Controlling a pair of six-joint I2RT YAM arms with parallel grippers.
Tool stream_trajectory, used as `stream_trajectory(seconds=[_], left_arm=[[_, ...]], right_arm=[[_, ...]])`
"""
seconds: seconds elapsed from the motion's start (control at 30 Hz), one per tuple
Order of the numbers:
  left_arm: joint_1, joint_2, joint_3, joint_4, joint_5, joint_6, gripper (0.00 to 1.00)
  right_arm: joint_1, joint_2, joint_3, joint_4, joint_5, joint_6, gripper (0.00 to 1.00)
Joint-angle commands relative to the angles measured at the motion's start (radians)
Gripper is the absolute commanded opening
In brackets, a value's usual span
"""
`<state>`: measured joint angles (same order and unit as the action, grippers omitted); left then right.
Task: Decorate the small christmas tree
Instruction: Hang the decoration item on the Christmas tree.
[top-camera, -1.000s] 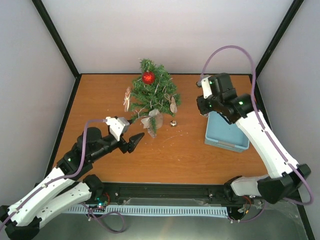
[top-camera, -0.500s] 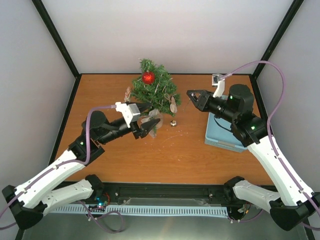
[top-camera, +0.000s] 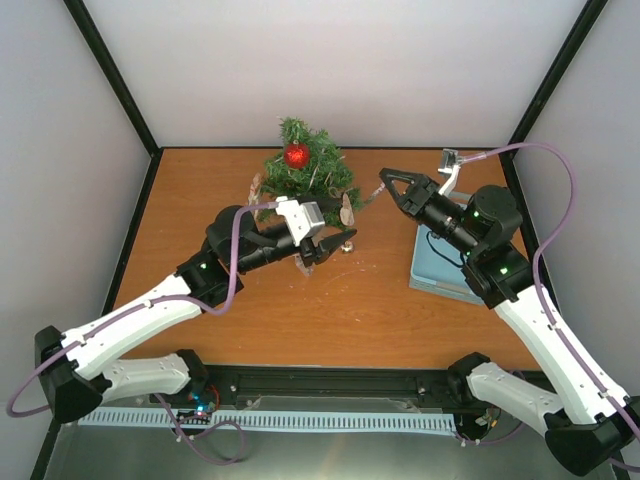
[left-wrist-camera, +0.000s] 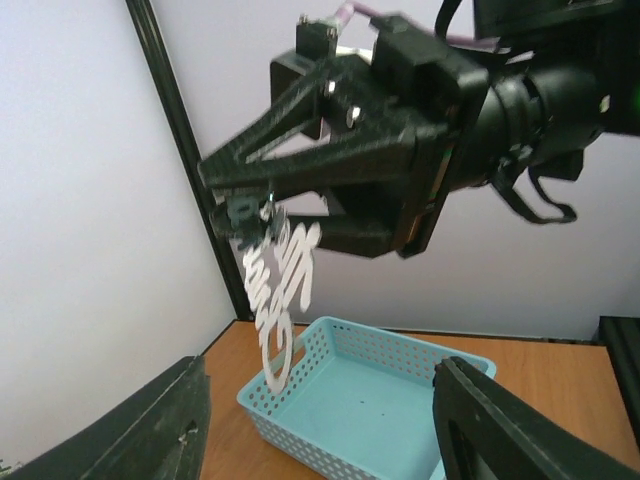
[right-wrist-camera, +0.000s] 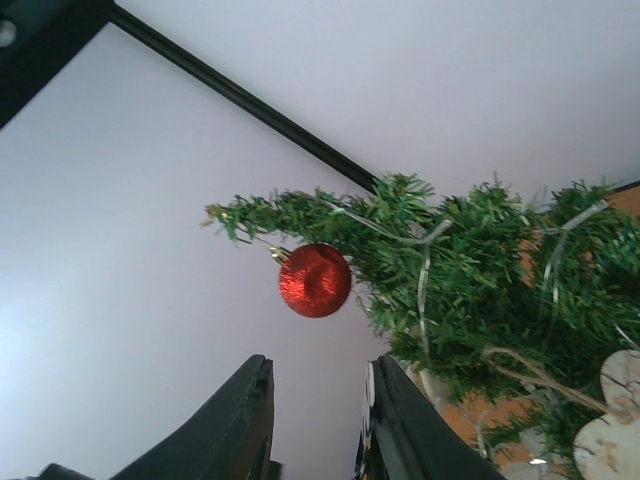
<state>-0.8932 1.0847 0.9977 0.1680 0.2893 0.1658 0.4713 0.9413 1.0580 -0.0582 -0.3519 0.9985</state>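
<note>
The small christmas tree (top-camera: 305, 178) stands at the back middle of the table, with a red ball (top-camera: 296, 155) near its top. In the right wrist view the tree (right-wrist-camera: 480, 270) and the red ball (right-wrist-camera: 315, 280) are close ahead of my right gripper (right-wrist-camera: 315, 365). My right gripper (top-camera: 385, 178) hovers just right of the tree, shut on the loop of a white cut-out ornament (left-wrist-camera: 272, 300) that dangles from its tips. My left gripper (top-camera: 335, 243) is high in front of the tree, open and holding nothing, and faces the right gripper (left-wrist-camera: 235, 200).
A light blue perforated basket (top-camera: 455, 290) sits at the table's right side and looks empty in the left wrist view (left-wrist-camera: 300, 440). Wooden ornaments (top-camera: 347, 208) and silver ribbon hang on the tree, including a heart shape (right-wrist-camera: 620, 420). Grey walls enclose the back and sides.
My right arm rose from the basket and swung left toward the tree with the white ornament. My left arm reached right, in front of the tree, and its jaws narrowed somewhat.
</note>
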Motion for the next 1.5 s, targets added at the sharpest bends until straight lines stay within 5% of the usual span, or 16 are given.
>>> stream_trajectory(seconds=[0.0,0.33,0.77,1.07,1.2,1.47], left_arm=[[-0.006,0.031,0.052,0.072,0.005,0.060,0.60],[-0.006,0.077,0.073,0.145,-0.010,0.068,0.40],[-0.008,0.136,0.112,0.161,0.041,0.065,0.27],[-0.010,0.144,0.107,0.151,0.049,0.081,0.01],[-0.010,0.141,0.109,0.134,0.046,0.065,0.01],[-0.006,0.140,0.118,0.030,-0.079,-0.027,0.01]], right_arm=[[0.000,-0.036,0.002,0.076,0.017,0.051,0.27],[0.000,-0.065,-0.010,0.078,0.025,0.070,0.27],[0.001,-0.075,-0.049,0.098,0.044,0.102,0.27],[0.002,-0.075,-0.063,0.108,0.046,0.114,0.27],[0.003,-0.080,-0.072,0.106,0.041,0.107,0.28],[0.003,-0.167,-0.131,0.010,0.117,-0.014,0.58]])
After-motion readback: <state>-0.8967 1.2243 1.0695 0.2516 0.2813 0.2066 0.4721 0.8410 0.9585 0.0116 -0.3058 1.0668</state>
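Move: The white ornament hangs from the right fingertips, its middle about 4 cm below them, 1 back and 1 to the left. From the open left gripper it is some 4 cm ahead, 3 to the right and 3 higher. The tree's middle stands roughly 16 cm ahead of the left hand, 8 to its left and 15 below; the red ball about 14 ahead, 10 left and 3 below. Bring the left gripper about 3.5 cm to the right and forward to the lower end of the white ornament, and close fully to pinch it. Meanwhile raise the right hand nearly 3 cm, easing slightly back, sink partway and hold the ornament's top steady. Once the left fingers are shut, open the right gripper about a quarter of its range while sinking another centimetre. ##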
